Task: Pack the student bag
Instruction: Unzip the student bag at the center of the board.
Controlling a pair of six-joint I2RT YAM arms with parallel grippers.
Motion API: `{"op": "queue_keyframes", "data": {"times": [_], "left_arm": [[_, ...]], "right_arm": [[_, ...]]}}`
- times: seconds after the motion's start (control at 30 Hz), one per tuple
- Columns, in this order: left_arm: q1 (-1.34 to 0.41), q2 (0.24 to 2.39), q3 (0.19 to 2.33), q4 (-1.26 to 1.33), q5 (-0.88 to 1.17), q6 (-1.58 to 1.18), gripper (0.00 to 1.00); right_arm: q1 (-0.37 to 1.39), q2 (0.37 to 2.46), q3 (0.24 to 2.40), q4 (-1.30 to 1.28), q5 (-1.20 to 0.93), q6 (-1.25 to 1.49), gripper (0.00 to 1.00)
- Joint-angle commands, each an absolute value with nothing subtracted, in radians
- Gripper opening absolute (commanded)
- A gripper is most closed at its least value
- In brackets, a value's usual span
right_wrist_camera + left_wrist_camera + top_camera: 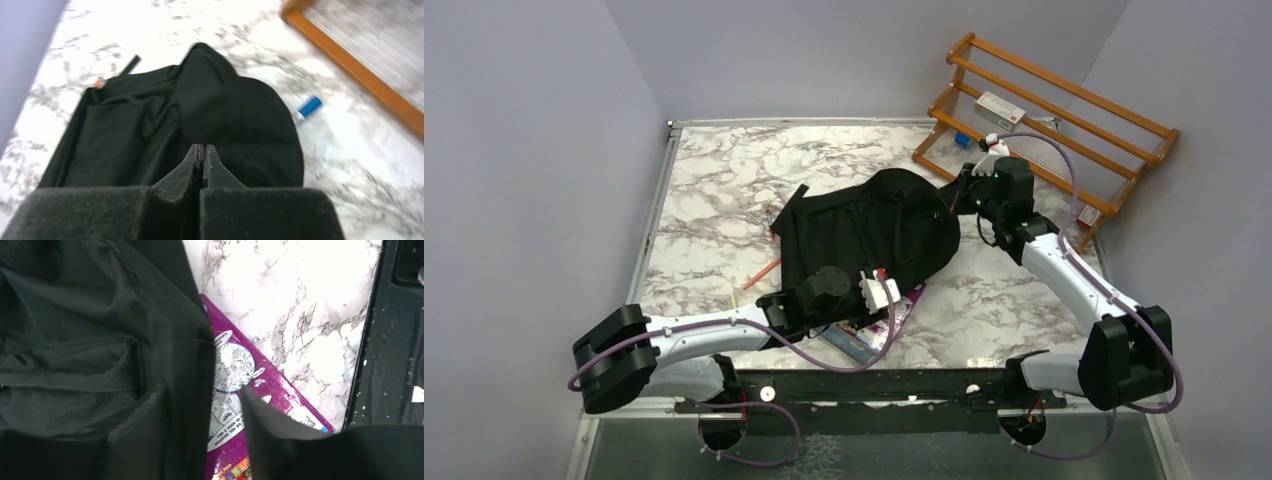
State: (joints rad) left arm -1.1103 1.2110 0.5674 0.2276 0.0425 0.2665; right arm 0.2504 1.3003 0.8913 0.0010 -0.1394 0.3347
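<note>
The student bag (pixel 874 225) is a large black backpack lying flat in the middle of the marble table (pixel 724 180). My left gripper (pixel 864 305) is at its near edge. In the left wrist view, this gripper (pixel 202 390) is open, its fingers (pixel 140 440) astride the edge of the bag (pixel 75 340) and a purple comic book (pixel 260 385) that sticks out from under it. My right gripper (pixel 969 195) hovers over the far right end of the bag. It (pixel 203 147) is shut with nothing between its tips, and the bag (pixel 225 115) lies below.
A wooden rack (pixel 1044 120) stands at the back right with a white and red box (pixel 999 107) on it. A small blue object (pixel 308 106) lies between the rack and the bag. An orange pencil (pixel 762 272) lies left of the bag. The black base rail (pixel 390 340) runs along the near edge.
</note>
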Motion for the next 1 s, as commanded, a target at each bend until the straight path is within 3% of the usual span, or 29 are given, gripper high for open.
{"op": "queue_keyframes", "data": {"times": [0.0, 0.13, 0.3, 0.53, 0.97], "left_arm": [[-1.124, 1.128, 0.55, 0.251, 0.01, 0.243, 0.67], [-1.11, 1.083, 0.581, 0.298, -0.067, 0.183, 0.85], [-1.072, 1.09, 0.669, 0.302, -0.167, 0.059, 0.9], [-0.997, 1.19, 0.84, 0.21, -0.214, -0.132, 0.89], [-0.948, 1.423, 1.08, 0.087, -0.003, -0.153, 0.86]], "right_arm": [[0.233, 1.232, 0.943, 0.166, -0.438, 0.256, 0.01], [0.233, 1.213, 0.939, 0.16, -0.591, 0.251, 0.01], [0.233, 1.193, 0.929, 0.157, -0.681, 0.261, 0.01], [0.233, 1.154, 0.928, 0.16, -0.717, 0.3, 0.01], [0.233, 1.129, 0.919, 0.147, -0.727, 0.314, 0.01]]}}
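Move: Some 21 cm ahead of the left hand, 15 cm to its right and about 5 cm higher sits the zipper slider, directly below the right fingertips by about 2 cm. The bag's middle lies 20 cm ahead of the left hand, nearly in line and 7 cm lower; the purple book is 10 cm beneath that hand, 3 cm right and 1 cm ahead. From the right hand the blue marker is 6 cm ahead, 2 cm left and 16 cm down. Opening wide from a partly open start, the left hand rises about 13 cm off the bag's near edge and sweeps forward some 11 cm over the bag towards the slider and the right fingertips, tilting and swinging counter-clockwise, then sinks slightly and edges right. The right hand stays shut, seemingly on the zipper pull, lifting 9 cm while drawing back and left 6 cm each and turning 30 degrees counter-clockwise. ##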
